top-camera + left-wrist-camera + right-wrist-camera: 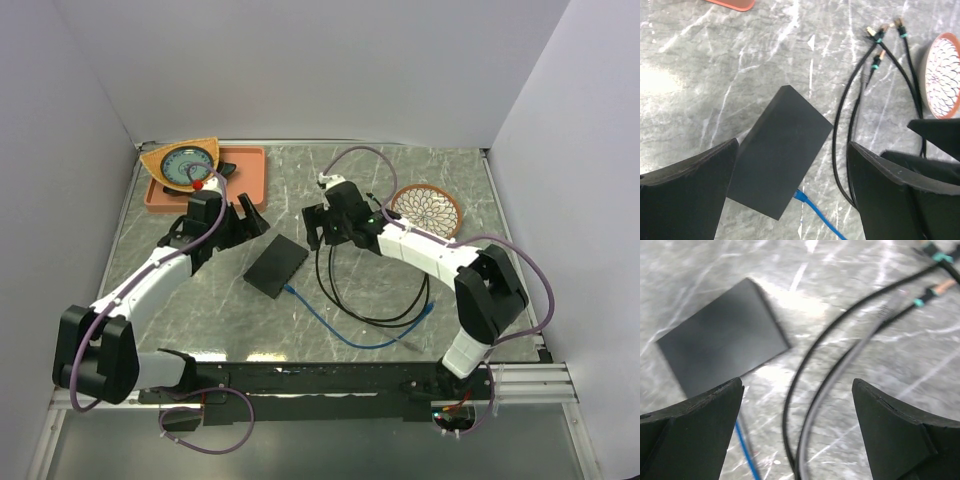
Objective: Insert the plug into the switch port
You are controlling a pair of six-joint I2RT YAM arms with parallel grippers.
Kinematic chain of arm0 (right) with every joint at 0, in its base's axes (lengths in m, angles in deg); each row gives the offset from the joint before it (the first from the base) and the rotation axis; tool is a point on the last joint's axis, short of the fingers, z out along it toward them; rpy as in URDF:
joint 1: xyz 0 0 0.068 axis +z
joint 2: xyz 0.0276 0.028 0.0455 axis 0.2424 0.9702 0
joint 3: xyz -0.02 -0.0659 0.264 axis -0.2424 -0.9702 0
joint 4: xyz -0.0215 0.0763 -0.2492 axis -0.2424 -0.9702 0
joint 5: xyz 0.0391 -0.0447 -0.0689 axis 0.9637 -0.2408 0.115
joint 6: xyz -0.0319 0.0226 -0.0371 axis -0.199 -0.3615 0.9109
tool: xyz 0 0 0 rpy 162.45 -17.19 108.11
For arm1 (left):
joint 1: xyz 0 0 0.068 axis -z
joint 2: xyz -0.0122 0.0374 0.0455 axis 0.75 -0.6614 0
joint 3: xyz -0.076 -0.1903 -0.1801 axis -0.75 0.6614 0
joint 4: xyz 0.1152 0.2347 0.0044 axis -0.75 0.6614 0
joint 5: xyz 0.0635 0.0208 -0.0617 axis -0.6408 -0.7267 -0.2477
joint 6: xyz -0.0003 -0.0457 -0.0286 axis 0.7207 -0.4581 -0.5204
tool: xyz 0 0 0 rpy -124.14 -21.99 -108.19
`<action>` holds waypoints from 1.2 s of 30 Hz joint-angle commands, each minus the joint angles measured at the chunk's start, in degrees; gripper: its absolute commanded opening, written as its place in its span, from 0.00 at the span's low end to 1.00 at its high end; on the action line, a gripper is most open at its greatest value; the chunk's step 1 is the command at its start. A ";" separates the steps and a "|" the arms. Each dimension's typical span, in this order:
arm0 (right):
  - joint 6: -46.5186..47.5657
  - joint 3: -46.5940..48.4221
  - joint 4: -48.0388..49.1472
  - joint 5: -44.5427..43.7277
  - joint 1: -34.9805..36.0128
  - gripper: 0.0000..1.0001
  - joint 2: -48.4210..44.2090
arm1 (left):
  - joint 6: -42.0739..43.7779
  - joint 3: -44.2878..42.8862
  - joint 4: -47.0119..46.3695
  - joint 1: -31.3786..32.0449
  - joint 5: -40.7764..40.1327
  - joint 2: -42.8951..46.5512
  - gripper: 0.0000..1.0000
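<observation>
The flat black switch box [276, 266] lies mid-table; its ports are hidden in every view. A blue cable [340, 335] runs from the box's near-right edge, where its blue plug [801, 195] meets the box [780, 152]; I cannot tell if it is seated. Its other end [430, 310] lies loose to the right. My left gripper [240, 222] is open and empty, hovering just left of and above the box [792, 150]. My right gripper [322, 228] is open and empty above the black cables [797, 385], with the box [722, 347] to its left.
Black cables [370, 295] loop right of the box, with gold, teal-banded tips [880, 37]. An orange tray [245, 175] holding a patterned plate [185, 165] stands at the back left. A patterned bowl [426, 210] sits at the back right. Grey walls enclose the table.
</observation>
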State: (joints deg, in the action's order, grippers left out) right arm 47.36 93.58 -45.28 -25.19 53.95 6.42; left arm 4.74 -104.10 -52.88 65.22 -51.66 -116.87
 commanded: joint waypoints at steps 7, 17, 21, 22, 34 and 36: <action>-5.40 2.49 -4.01 -4.04 -3.53 0.82 5.04 | 0.78 0.41 -1.94 -0.19 4.08 3.45 0.96; -8.39 5.22 -5.59 0.43 -5.46 0.47 13.39 | 1.04 1.12 -2.99 -0.19 6.19 1.77 0.96; -9.54 4.43 -4.27 2.71 -5.91 0.43 14.45 | 0.78 1.56 -3.34 -0.19 6.37 1.60 0.96; -9.80 4.34 -4.18 2.99 -5.91 0.41 14.54 | 0.78 1.56 -3.43 -0.19 6.54 1.68 0.96; -7.78 6.09 -5.23 1.76 -6.70 0.00 11.48 | 0.86 2.61 -3.08 -0.19 5.93 2.21 0.96; -6.56 6.79 -6.03 1.76 -7.49 0.00 9.10 | 0.95 2.79 -3.25 -0.19 5.84 2.39 0.96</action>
State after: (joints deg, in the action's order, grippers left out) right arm 38.68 96.68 -50.61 -21.97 48.09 20.82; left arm 4.78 -101.74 -54.08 65.22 -46.22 -115.25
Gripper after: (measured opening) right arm 0.020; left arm 0.962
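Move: Roughly 3 cm to the right of the right hand, 1 cm ahead and 11 cm below, the grey cable lies on the table, at a spot a few centimetres behind its plug. A black cable strand runs about 3 cm to the left of that spot, level with it. The switch's middle is some 14 cm to the left of it and 5 cm nearer the base. From the left hand the same spot is about 15 cm right, 2 cm back and 12 cm below. Dropping about 10 cm with a 3 cm shift to the right, the open right hand comes down onto the grey cable, its fingers tipping some 20 degrees more steeply down and turning slightly clockwise. They shut on the way and at the bottom, pinching the cable behind its plug. The empty, open left hand drifts about 2 cm back and right. ##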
